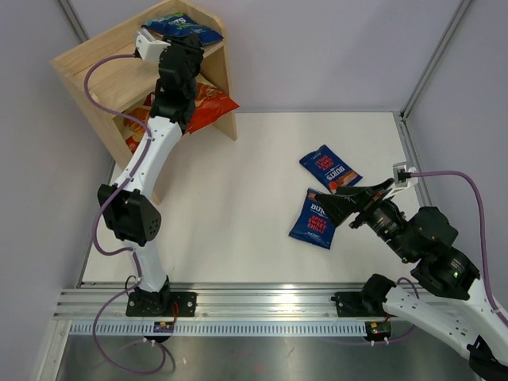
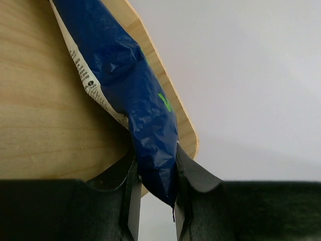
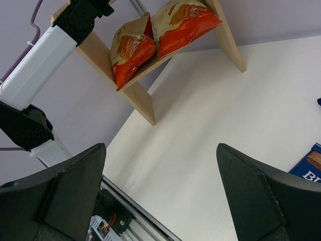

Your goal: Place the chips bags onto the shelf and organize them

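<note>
The wooden shelf (image 1: 87, 67) stands at the far left. A dark blue chips bag with green print (image 1: 186, 28) lies on its top board, and my left gripper (image 1: 173, 44) is shut on the bag's near end. In the left wrist view that bag (image 2: 130, 75) runs up from between the fingers (image 2: 131, 196) of the left gripper (image 2: 155, 168). Two cream-and-red bags (image 1: 210, 99) (image 1: 139, 123) lean on the lower tier. Two more blue bags (image 1: 329, 168) (image 1: 315, 220) lie flat on the table at the right. My right gripper (image 1: 327, 208) hovers open high above the nearer one, holding nothing (image 3: 160, 148).
The shelf's side panel (image 3: 145, 100) and the cream-and-red bags (image 3: 133, 50) (image 3: 183, 22) show in the right wrist view, across bare white table. An aluminium rail (image 1: 262, 305) runs along the near edge. Metal frame posts (image 1: 432, 59) and white walls enclose the table.
</note>
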`<state>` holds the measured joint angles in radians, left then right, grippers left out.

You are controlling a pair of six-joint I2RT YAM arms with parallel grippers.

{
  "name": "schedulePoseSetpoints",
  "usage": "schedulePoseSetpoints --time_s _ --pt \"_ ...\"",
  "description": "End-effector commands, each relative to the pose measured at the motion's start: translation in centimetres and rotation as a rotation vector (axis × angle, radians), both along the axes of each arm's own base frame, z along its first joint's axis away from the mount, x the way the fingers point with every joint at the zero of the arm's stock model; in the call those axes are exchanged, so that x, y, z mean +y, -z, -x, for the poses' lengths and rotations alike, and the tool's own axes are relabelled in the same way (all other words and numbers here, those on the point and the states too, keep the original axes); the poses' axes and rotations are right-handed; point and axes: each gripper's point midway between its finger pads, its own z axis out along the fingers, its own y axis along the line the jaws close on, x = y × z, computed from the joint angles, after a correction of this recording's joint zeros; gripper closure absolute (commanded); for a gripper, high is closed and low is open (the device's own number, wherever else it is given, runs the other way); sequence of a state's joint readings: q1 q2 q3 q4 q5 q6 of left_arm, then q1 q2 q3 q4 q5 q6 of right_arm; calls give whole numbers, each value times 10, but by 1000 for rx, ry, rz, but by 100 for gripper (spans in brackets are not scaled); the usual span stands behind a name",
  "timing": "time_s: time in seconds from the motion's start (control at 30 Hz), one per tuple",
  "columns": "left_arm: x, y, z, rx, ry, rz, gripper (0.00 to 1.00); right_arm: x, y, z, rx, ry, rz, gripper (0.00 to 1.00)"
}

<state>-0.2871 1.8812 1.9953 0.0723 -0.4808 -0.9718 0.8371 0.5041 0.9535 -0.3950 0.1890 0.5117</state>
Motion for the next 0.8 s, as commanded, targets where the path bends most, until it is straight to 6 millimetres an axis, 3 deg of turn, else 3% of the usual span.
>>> schedulePoseSetpoints --time_s 0.0,0.17,0.53,0.63,0.77 --pt "-2 -5 -4 -18 23 25 75 -2 -8 1 -32 1 -4 1" --pt "2 -14 8 -7 10 -8 49 -2 -10 0 -34 4 13 1" --pt "40 1 32 212 -90 -150 2 4 -3 -8 1 8 72 1" --pt "51 4 37 246 -75 -165 1 13 18 -24 88 30 205 0" --pt "57 -4 47 242 -45 -203 1 38 68 -59 231 61 383 1"
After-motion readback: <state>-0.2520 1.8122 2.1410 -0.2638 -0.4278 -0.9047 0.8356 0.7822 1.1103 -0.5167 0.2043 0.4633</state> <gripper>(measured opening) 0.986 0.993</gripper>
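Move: The sea salt and malt vinegar bag is already on the shelf's top board, held by its near end. Its middle lies about 7 cm ahead of the left hand and 3 cm left, at much the same height, with the right-hand cassava bag some 22 cm below, 2 cm ahead and 1 cm left. From the open right hand, the near spicy sweet chilli bag lies roughly 12 cm ahead, 5 cm right and 37 cm down; the far Burts bag is about 19 cm beyond it and 6 cm farther right. The left hand opens its fingers wide and lets go of the sea salt bag's near end, easing about 1 cm right and then backing out some 4 cm while rising about 2 cm and swinging left, the wrist tipping and rolling by roughly 10 degrees. The right hand hardly stirs until late, then sets off about 5 cm forward and left and a little down towards the near chilli bag, fingers still wide open, its left side rolling down and the fingertips dipping. ##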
